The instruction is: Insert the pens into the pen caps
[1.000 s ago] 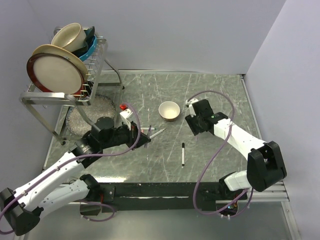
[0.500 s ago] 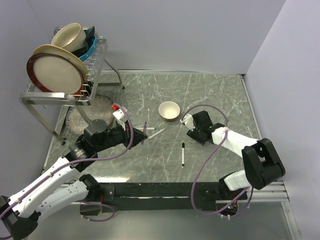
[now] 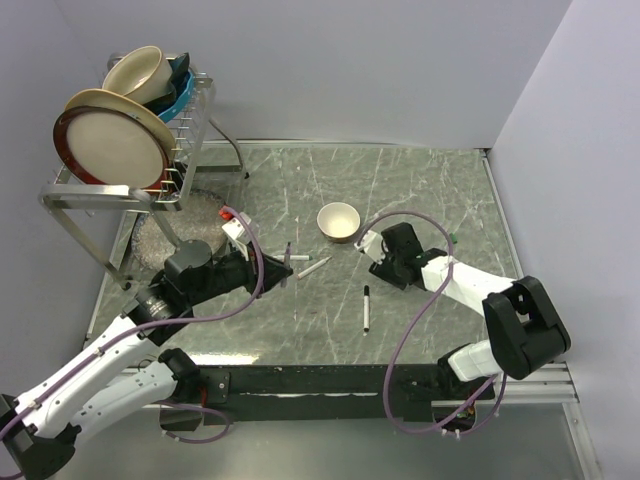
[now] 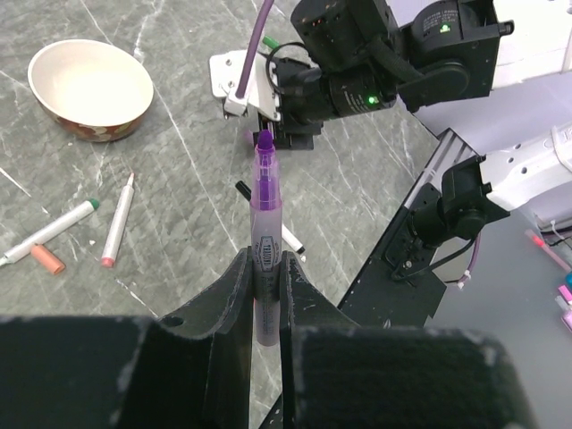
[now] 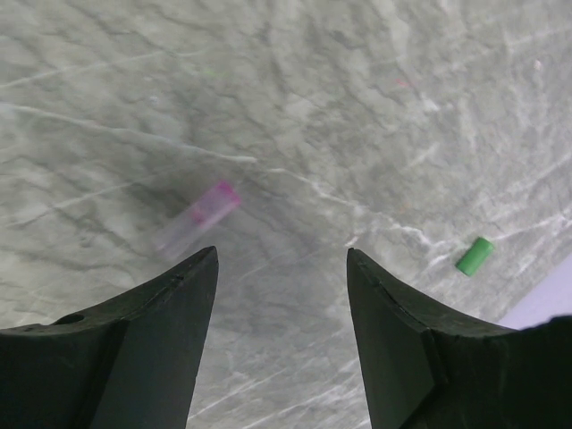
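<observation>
My left gripper [image 4: 264, 261] is shut on a purple marker pen [image 4: 265, 210], which stands up out of the jaws with its purple tip bare; in the top view this gripper [image 3: 279, 270] hovers left of centre. On the table lie a green-ended pen [image 4: 50, 232], a red-tipped pen [image 4: 118, 220], a reddish cap [image 4: 47, 259] and a black pen [image 3: 366, 307]. My right gripper [image 5: 281, 259] is open, low over the table. A pale purple cap [image 5: 197, 214] lies just beyond its left finger and a green cap [image 5: 475, 256] lies off to its right.
A small cream bowl [image 3: 338, 221] sits between the two grippers at mid-table. A dish rack [image 3: 125, 140] with plates and bowls stands at the back left over a round mat [image 3: 160, 235]. The dark front rail [image 3: 320, 380] borders the near edge.
The left gripper has stayed nearly still with the purple pen in it. The right gripper has turned and come down beside the bowl to just over the table.
</observation>
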You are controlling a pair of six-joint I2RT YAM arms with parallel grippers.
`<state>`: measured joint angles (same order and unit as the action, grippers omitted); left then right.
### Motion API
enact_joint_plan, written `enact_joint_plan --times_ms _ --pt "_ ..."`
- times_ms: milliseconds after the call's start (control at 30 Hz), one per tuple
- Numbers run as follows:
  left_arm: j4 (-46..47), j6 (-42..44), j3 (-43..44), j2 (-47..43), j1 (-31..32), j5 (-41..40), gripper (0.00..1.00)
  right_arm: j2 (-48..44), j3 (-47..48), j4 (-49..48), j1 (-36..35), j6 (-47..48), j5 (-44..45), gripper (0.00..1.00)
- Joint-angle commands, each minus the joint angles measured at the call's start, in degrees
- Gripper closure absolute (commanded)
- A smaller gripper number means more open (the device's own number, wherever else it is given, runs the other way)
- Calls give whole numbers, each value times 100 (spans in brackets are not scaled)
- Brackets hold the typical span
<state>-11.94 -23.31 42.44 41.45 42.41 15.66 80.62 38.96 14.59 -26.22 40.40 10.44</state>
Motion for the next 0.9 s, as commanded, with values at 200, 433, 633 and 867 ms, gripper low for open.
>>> enact_joint_plan --times_ms 200,433,633,867 --pt "113 90 2 -129 4 -116 99 -99 -73 -79 -279 56 -138 33" --pt "113 90 2 -129 4 -116 99 -187 -20 -123 -384 55 -270 33" --pt "105 90 2 -155 4 -125 99 -205 190 114 -551 -189 -621 33" --pt "96 90 2 -181 4 -133 99 -275 639 545 -551 -1358 -1017 32"
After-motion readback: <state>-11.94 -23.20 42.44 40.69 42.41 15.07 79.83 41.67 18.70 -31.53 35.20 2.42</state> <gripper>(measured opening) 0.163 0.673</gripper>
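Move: The pink-purple pen cap lies on the table about 6 cm to the right hand's left, level with it fore and aft and some 4 cm below. From that hand, the black-capped pen is about 14 cm left and 11 cm back, the green cap some 13 cm right and 10 cm ahead, and the bowl about 22 cm left and 15 cm ahead. From the left hand, still gripping the purple pen, the pink-purple cap is roughly 35 cm right, 15 cm ahead and 27 cm down. Slide the open right gripper about 5 cm left and some 2 cm back, low over the table, towards the pink-purple cap. Ease down slightly at first, then rise about 1 cm at the very end, rolling the hand's left side up by some 10 degrees. Keep the fingers spread; don't grip yet. ##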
